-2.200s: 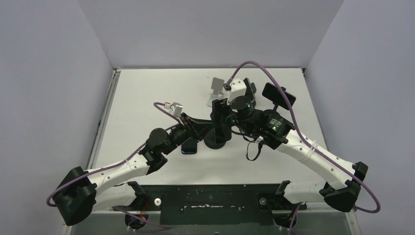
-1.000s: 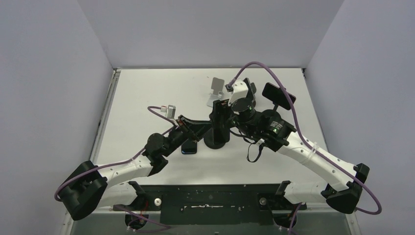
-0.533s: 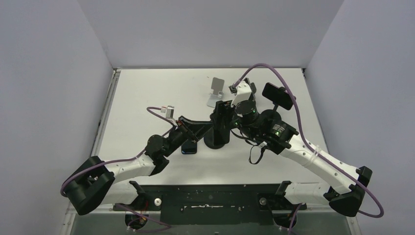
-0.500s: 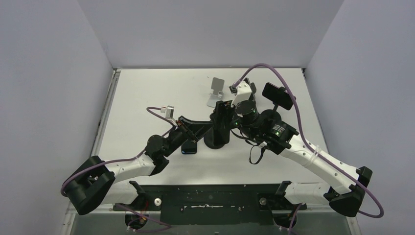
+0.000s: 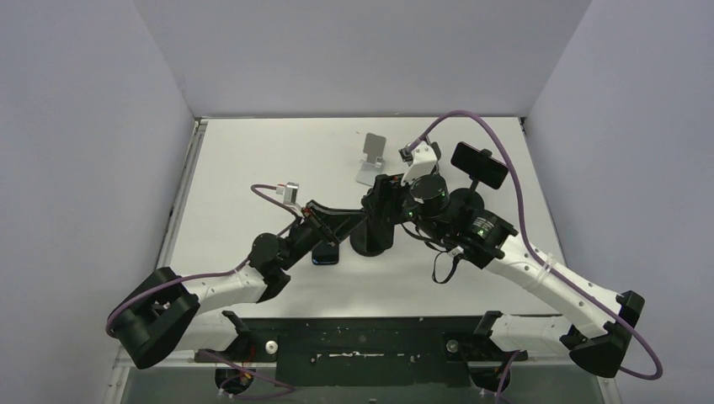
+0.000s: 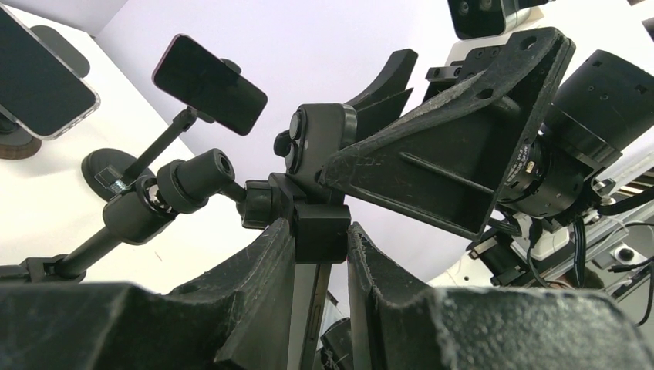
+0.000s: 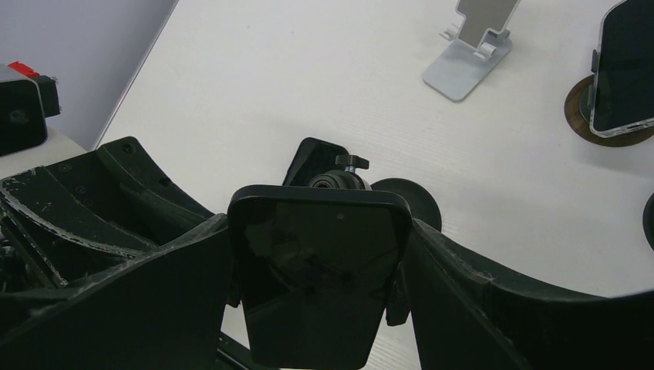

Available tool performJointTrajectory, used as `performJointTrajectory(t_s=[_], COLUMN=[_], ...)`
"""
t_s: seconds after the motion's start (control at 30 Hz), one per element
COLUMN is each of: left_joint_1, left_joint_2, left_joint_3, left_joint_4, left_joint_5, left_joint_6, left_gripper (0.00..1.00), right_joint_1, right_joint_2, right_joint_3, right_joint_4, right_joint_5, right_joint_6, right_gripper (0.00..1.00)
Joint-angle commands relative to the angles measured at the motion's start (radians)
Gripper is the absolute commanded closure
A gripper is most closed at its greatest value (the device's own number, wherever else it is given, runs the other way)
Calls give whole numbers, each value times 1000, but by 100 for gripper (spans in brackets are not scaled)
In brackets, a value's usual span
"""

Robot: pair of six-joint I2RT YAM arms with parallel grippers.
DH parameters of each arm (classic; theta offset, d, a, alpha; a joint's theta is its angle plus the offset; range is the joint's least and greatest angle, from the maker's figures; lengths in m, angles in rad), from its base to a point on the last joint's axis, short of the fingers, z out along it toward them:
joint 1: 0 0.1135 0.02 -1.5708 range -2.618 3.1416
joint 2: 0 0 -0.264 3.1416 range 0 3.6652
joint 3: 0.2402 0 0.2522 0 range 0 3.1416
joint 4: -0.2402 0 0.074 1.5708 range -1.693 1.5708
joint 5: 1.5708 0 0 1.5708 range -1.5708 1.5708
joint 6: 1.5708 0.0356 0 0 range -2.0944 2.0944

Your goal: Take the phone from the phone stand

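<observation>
A black phone [image 7: 316,277] sits in the clamp of a black phone stand [image 5: 370,242] at the table's middle. My right gripper [image 7: 318,225] reaches in from the right, and its fingers [image 7: 193,277] press on both long sides of the phone. From the left comes my left gripper [image 6: 320,231], shut on the stand's black clamp block [image 6: 320,220], with the phone's thin edge [image 6: 308,308] showing between its fingers below. The stand's ball joint [image 7: 339,179] and round base [image 7: 409,199] show behind the phone. From above, the two grippers meet at the stand's head [image 5: 383,198].
A silver folding stand [image 5: 370,156] stands at the back. Another phone on a black arm stand [image 5: 478,164] is at the back right. A phone on a round brown base [image 7: 621,69] stands beside it. A dark blue phone [image 5: 326,251] lies flat under the left arm.
My right wrist has drifted slightly to the front and to the right. My left arm's base link has swung a little. Both grips and the stand hold their places.
</observation>
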Motion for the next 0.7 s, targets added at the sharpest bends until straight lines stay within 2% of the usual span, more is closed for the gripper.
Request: performJointTrajectory(t_s=[0.0, 0.43, 0.57, 0.67], left_joint_1=[27, 33, 33, 32], left_joint_2=[-4, -24, -78, -128], left_joint_3=[-11, -22, -17, -1], left_joint_4=[93, 93, 32, -53], left_joint_5=[-37, -34, -23, -11], left_joint_6=[-25, 5, 56, 115], left_gripper=[100, 100, 63, 46], right_joint_1=[-10, -10, -10, -9], right_joint_2=[-44, -35, -18, -5], right_joint_3=[-19, -5, 15, 27], right_joint_4=[15, -5, -23, -37], right_joint_5=[-37, -29, -15, -6], right_joint_6=[35, 48, 48, 48], right_gripper=[100, 100, 100, 100])
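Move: The left fingers are closed on the small black jaw block of the stand's holder, right at the hand point. The clamped phone's middle lies about 4 cm right, 2 cm ahead and 2 cm below. The stand's round base sits roughly 20 cm below, 3 cm ahead and 2 cm right, and the table phone is level with that base, 12 cm left of it. The right hand grips the phone near its top, so its middle is some 5 cm below and 2 cm back. The left fingers keep their pinch on the holder's jaw block at first, the hand easing slowly left, then spread clearly and let go of the block as the hand goes about 1 cm left and a little up, away from the phone. The right hand practically stays in place, still holding the phone by its two sides, with barely a turn. ##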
